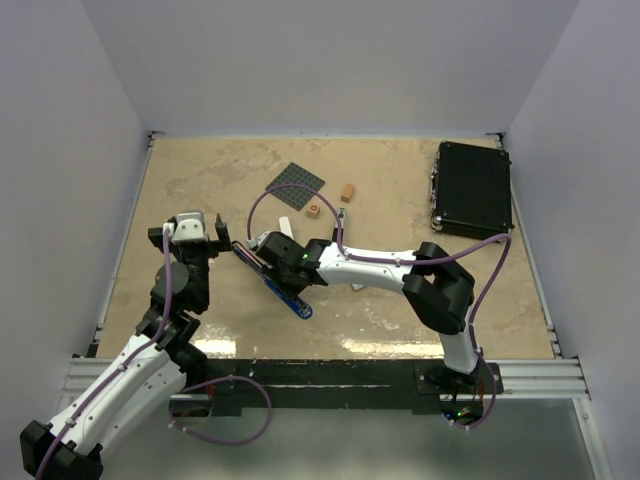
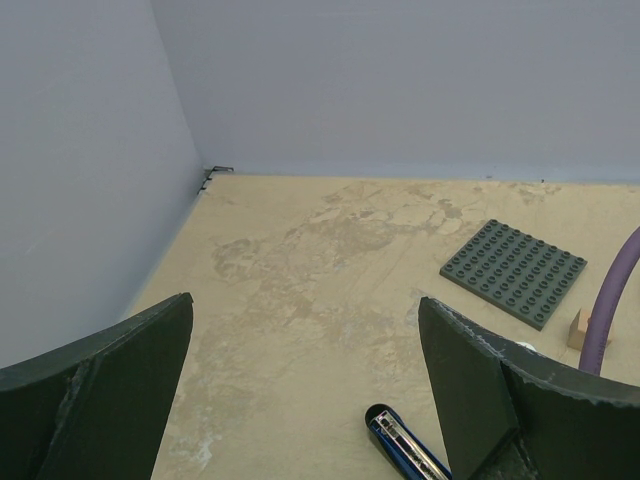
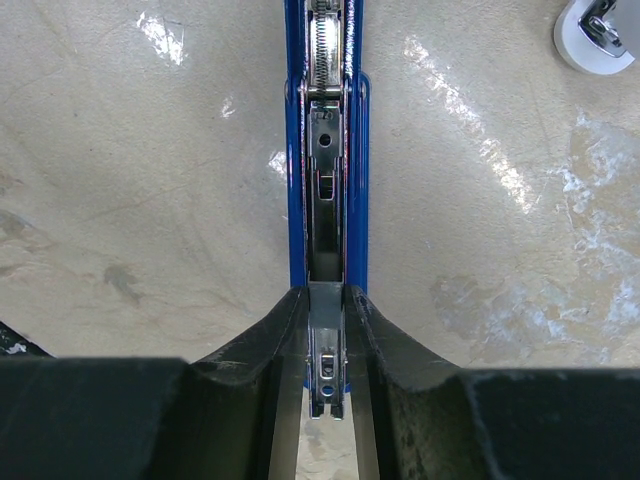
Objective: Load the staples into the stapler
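The blue stapler (image 1: pixel 291 299) lies opened out on the table, slanting from centre left down to the right. Its metal staple channel (image 3: pixel 326 200) faces up inside the blue body. My right gripper (image 3: pixel 326 300) is shut on that channel's near end, one finger on each side. In the top view the right gripper (image 1: pixel 272 262) sits over the stapler's lower part. A small whitish box, the staples (image 1: pixel 284 226), lies just behind it, and a small grey piece (image 1: pixel 342 214) lies further right. My left gripper (image 1: pixel 214 236) hangs open and empty to the stapler's left. The stapler's rounded tip (image 2: pixel 398 436) shows between its fingers.
A dark grey studded baseplate (image 1: pixel 296 184) lies at the back with two small orange blocks (image 1: pixel 347 191) beside it. A black case (image 1: pixel 473 188) stands at the back right. A purple cable (image 2: pixel 610 300) crosses the right edge of the left wrist view. Walls close three sides.
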You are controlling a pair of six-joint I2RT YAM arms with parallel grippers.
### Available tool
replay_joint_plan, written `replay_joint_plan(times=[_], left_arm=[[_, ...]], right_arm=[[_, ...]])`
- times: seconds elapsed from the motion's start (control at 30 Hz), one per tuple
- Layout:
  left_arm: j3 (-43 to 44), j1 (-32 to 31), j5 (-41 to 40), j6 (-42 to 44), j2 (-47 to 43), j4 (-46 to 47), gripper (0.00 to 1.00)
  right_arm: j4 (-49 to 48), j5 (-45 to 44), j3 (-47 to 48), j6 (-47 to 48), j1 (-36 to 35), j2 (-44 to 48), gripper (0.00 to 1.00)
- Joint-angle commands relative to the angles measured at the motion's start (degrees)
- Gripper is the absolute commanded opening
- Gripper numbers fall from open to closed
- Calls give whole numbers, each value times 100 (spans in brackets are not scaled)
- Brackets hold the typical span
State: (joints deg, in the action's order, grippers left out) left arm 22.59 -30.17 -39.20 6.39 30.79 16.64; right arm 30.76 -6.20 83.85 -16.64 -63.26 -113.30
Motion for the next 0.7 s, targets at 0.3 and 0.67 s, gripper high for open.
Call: replay_joint_plan(times=[0.3, 0.67], left_arm=[[-18, -32, 71, -147, -2, 260, 100], [-18, -32, 70, -156, -20, 260, 99]], right_arm=[[17, 57, -1, -5, 16, 62, 37], [-44, -320, 421, -190, 297, 185, 48]])
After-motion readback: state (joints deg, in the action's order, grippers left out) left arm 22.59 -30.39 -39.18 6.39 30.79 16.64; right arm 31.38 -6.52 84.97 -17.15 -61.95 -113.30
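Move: The silvery staple strip sits in the open blue stapler's channel, directly between the right fingertips and about 1 cm below the hand point; the stapler's nose end lies roughly 5 cm back and 3 cm to the right. The white stapler is some 14 cm ahead, and the black stapler about 14 cm ahead and 11 cm to the right, both a couple of centimetres lower. From the idle left hand the strip is about 6 cm back, 19 cm right and 23 cm down. The right fingers, still narrowly around the strip, keep spreading to about half open, letting go of it while the hand first eases barely half a centimetre back, down and to the left. Then the hand turns back forward and upward, going about 1.5 cm forward and 1 cm up and picking up speed as it comes clear of the staples, with the fingers still pointing steeply down at the stapler. ##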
